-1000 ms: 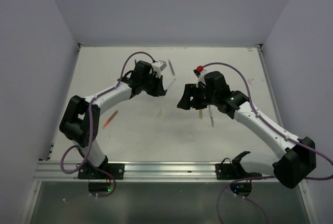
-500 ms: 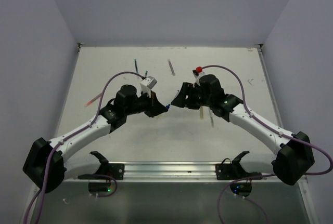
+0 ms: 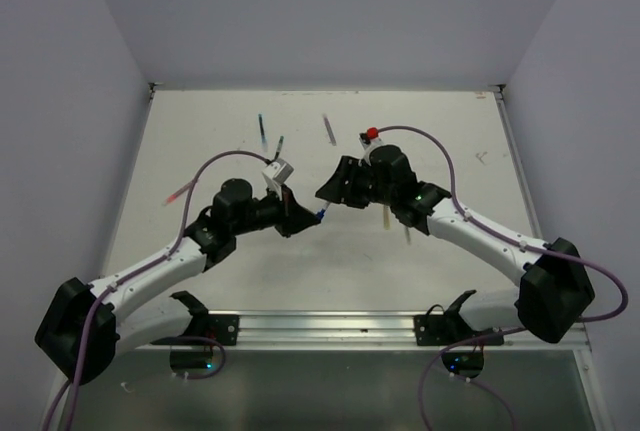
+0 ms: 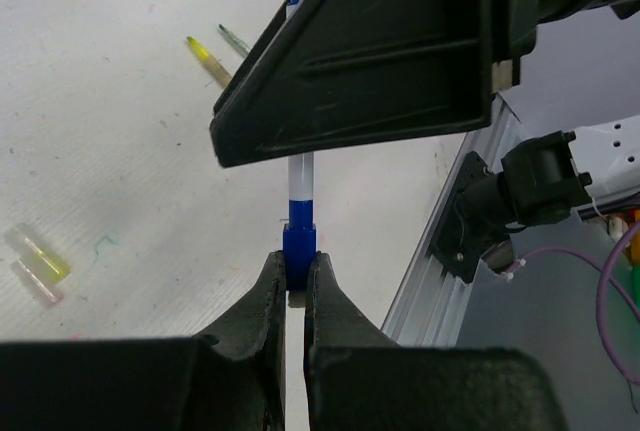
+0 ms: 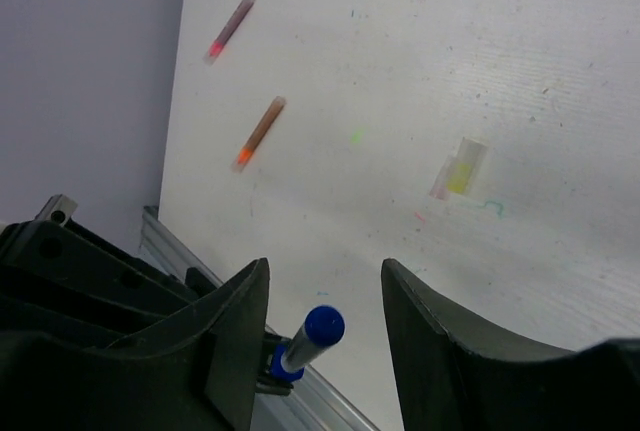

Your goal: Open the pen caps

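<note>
My left gripper (image 4: 297,276) is shut on the blue butt end of a blue pen (image 4: 300,179), held above the table. The pen points at my right gripper (image 5: 325,271). Its blue pen cap (image 5: 323,326) sits between the right jaws, which stand open on either side of it, and it lies closer to the left finger (image 5: 235,331). From above, the two grippers meet mid-table, with the left gripper (image 3: 306,214) just below the right gripper (image 3: 323,194). Loose pale yellow pen caps (image 5: 459,168) (image 4: 40,256) lie on the table.
Other pens lie on the white table: teal and dark ones (image 3: 262,131) (image 3: 280,143), a grey one (image 3: 328,129) at the back, an orange-red one (image 3: 180,191) at the left, and a yellow one (image 3: 385,219) under the right arm. The aluminium rail (image 3: 320,323) runs along the near edge.
The left arm has risen and moved a little toward the near edge of the table, carrying the blue pen. The right gripper has moved left over the pen's cap, and its jaws have narrowed.
</note>
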{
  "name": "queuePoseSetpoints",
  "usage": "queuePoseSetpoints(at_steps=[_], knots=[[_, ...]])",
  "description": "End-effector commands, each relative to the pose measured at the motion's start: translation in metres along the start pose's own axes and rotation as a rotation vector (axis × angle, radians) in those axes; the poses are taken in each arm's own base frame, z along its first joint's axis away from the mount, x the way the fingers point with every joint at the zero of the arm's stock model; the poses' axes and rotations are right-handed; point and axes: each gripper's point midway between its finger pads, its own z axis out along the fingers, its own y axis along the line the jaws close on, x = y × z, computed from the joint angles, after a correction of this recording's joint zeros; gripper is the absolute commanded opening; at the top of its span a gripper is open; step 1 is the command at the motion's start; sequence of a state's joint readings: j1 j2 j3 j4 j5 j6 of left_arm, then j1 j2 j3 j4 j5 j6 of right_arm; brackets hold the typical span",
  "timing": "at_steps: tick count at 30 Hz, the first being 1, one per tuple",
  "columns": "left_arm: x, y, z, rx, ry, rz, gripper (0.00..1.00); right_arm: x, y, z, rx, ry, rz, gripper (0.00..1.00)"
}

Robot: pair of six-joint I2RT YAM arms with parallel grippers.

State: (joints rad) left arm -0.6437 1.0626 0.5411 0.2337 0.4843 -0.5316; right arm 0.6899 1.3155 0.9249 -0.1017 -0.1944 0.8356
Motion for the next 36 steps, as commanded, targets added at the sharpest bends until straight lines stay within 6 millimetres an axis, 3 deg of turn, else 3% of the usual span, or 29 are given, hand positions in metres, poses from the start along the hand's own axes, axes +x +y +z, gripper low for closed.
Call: queuePoseSetpoints(at_steps=[1, 3, 5, 6, 9, 15, 19, 20, 21, 22, 23, 29, 30, 31, 32, 33, 34, 36], knots=[[-0.024, -0.017, -0.003, 0.059, -0.089, 0.052, 0.0, -0.007, 0.017, 0.012, -0.037, -0.049, 0.008, 0.51], [-0.026, -0.019, -0.004, 0.068, -0.096, 0.056, 0.0, -0.003, 0.019, 0.02, -0.036, -0.038, 0.003, 0.43], [-0.025, -0.02, -0.004, 0.072, -0.091, 0.055, 0.0, -0.001, 0.022, 0.024, -0.028, -0.042, -0.007, 0.07], [-0.024, -0.022, -0.005, 0.081, -0.091, 0.057, 0.0, -0.002, 0.022, 0.025, -0.024, -0.05, -0.014, 0.0], [-0.019, -0.024, -0.008, 0.102, -0.083, 0.067, 0.0, -0.009, 0.021, 0.027, -0.008, -0.103, -0.017, 0.0], [0.006, -0.009, -0.008, 0.071, -0.051, 0.017, 0.0, -0.027, 0.015, 0.04, 0.038, -0.192, 0.074, 0.0], [0.01, 0.003, -0.012, 0.006, -0.094, -0.038, 0.0, -0.051, -0.006, 0.042, 0.177, -0.321, 0.173, 0.0], [0.014, 0.007, -0.014, -0.017, -0.094, -0.048, 0.0, -0.054, -0.03, 0.04, 0.289, -0.364, 0.18, 0.0], [0.013, 0.011, -0.016, -0.046, -0.102, -0.054, 0.0, -0.064, -0.033, 0.037, 0.33, -0.405, 0.182, 0.0], [0.009, 0.025, -0.018, -0.135, -0.127, -0.078, 0.0, -0.07, -0.041, 0.034, 0.389, -0.437, 0.165, 0.0], [0.018, 0.038, -0.021, -0.207, -0.097, -0.112, 0.0, -0.071, -0.047, 0.033, 0.43, -0.441, 0.157, 0.0], [0.003, 0.057, -0.032, -0.353, -0.174, -0.138, 0.0, -0.084, -0.03, 0.038, 0.413, -0.381, 0.032, 0.0], [0.008, 0.052, -0.03, -0.311, -0.161, -0.128, 0.0, -0.09, -0.031, 0.044, 0.385, -0.364, 0.028, 0.0], [0.007, 0.042, -0.029, -0.25, -0.161, -0.086, 0.0, -0.073, -0.012, 0.056, 0.243, -0.218, -0.018, 0.0], [-0.009, 0.023, -0.029, -0.155, -0.219, -0.031, 0.0, -0.084, 0.017, 0.067, 0.085, -0.194, -0.056, 0.0], [-0.005, 0.012, -0.03, -0.091, -0.207, -0.011, 0.0, -0.062, 0.03, 0.081, -0.083, -0.01, -0.118, 0.0], [-0.018, -0.003, -0.034, -0.028, -0.26, 0.02, 0.0, -0.068, 0.043, 0.084, -0.129, 0.001, -0.163, 0.0], [-0.02, -0.013, -0.036, 0.022, -0.261, 0.047, 0.0, -0.06, 0.053, 0.081, -0.187, 0.039, -0.252, 0.0]])
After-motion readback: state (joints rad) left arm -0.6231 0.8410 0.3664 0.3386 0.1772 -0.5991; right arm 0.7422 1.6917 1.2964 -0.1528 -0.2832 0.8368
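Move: The blue pen, its blue cap already pinched in the left fingers, runs up and away from them: its middle is some 4 cm ahead of the left hand, 1 cm right and 1 cm higher. From the open right hand the pen's middle lies about 2 cm back, 2 cm left and 1 cm lower. On the table about 18 cm below the right hand, a loose yellow cap lies 7 cm ahead and 5 cm left, and the yellow pen 8 cm ahead and 17 cm right. The pen's free end is taken first: the right hand slips about 3 cm left and its fingers shut on the body while the left keeps its pinch on the blue cap. Both hands then carry the pen left and somewhat forward, dipping 2–3 cm and rising again; the left goes about 5 cm and turns some 20 degrees counter-clockwise, while the right turns clockwise, then swings back with a last quick shift left. ##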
